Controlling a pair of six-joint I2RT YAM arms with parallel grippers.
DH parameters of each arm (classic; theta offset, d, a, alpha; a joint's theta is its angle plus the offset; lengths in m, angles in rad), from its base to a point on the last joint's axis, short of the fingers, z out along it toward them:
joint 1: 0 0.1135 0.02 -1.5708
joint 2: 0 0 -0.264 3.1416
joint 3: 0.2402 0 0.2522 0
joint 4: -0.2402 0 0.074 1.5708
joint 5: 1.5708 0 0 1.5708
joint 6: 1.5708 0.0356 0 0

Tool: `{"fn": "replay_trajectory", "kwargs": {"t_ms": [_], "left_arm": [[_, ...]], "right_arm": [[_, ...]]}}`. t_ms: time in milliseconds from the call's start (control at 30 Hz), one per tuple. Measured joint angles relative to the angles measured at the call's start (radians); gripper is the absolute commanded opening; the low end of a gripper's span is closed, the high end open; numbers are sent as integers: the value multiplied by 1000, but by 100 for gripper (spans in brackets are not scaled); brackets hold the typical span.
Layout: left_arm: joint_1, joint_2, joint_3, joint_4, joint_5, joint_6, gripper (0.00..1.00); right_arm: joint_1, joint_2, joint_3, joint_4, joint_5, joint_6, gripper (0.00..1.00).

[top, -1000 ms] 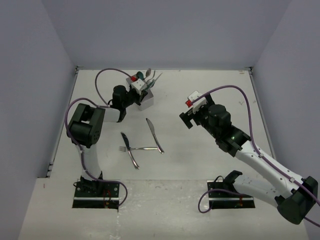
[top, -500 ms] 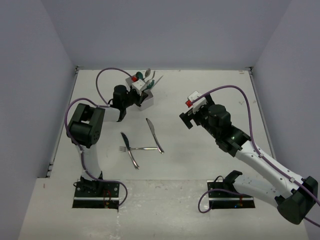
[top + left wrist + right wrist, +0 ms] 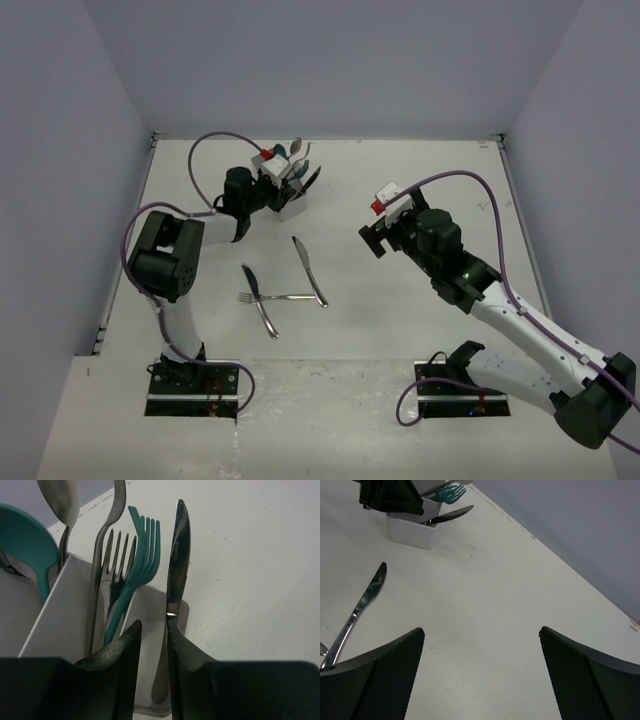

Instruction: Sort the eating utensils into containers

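Note:
The white containers [image 3: 291, 207] [image 3: 57, 617] [image 3: 412, 534] stand at the back left, holding several eating utensils upright. My left gripper [image 3: 289, 186] [image 3: 153, 625] hovers over the end compartment, its jaws a little apart. A silver knife [image 3: 178, 555] [image 3: 448, 514] stands handle-down in that compartment and leans against the right finger. Beside it are a teal fork [image 3: 143, 550], a silver fork [image 3: 118, 550], a teal spoon [image 3: 22, 535] and a silver spoon [image 3: 61, 497]. Two knives [image 3: 310, 270] [image 3: 259, 301] and a fork [image 3: 277, 297] lie on the table. My right gripper [image 3: 373, 238] [image 3: 481, 632] hangs open and empty over the table.
The white table [image 3: 400, 180] is walled by grey panels on three sides. One loose knife [image 3: 357, 607] lies left of and below my right gripper. Purple cables loop over both arms.
My left gripper's jaws have parted, letting go of the silver knife, which now leans out over the organiser's end. The right arm has not moved.

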Motion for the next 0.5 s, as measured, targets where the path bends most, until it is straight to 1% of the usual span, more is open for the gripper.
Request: {"fn": "replay_trajectory", "kwargs": {"t_ms": [33,300,333,400,467,500], "left_arm": [[0,-5,0,-2,0,0,32],[0,-17,0,-45,-3,10,39],[0,-21,0,-57,-3,10,43],[0,-38,0,-85,-3,13,48],[0,-73,0,-104,-2,20,100],[-2,-106,0,-115,0,20,100]], "right_arm": [[0,0,0,0,0,0,99],[-2,0,0,0,-4,-1,99],[-2,0,0,0,-6,0,99],[-3,3,0,0,-8,0,99],[-3,7,0,0,-9,0,99],[-4,9,0,0,-9,0,99]]}}
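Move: The lone knife on the table lies roughly 17 cm back and 6 cm right of the left hand, some 10 cm below it; the crossed knife and fork are about 23 cm back and 4 cm left, at that level. The knife just placed leans between the left fingertips, its middle about 2 cm ahead and 2 cm right; the container's middle is some 7 cm ahead, 3 cm left and 5 cm lower. From the right hand, the lone knife is about 14 cm left, level with it fore and aft, 25 cm below. Up and slightly back, the left hand backs off the knife it has stood in the container's nearest compartment: it creeps back at first while the fingers, already parting, go on opening, then lifts nearly 3 cm at the end as they spread to about three quarters open. The wrist barely turns, and the fingers end clear of the knife. ##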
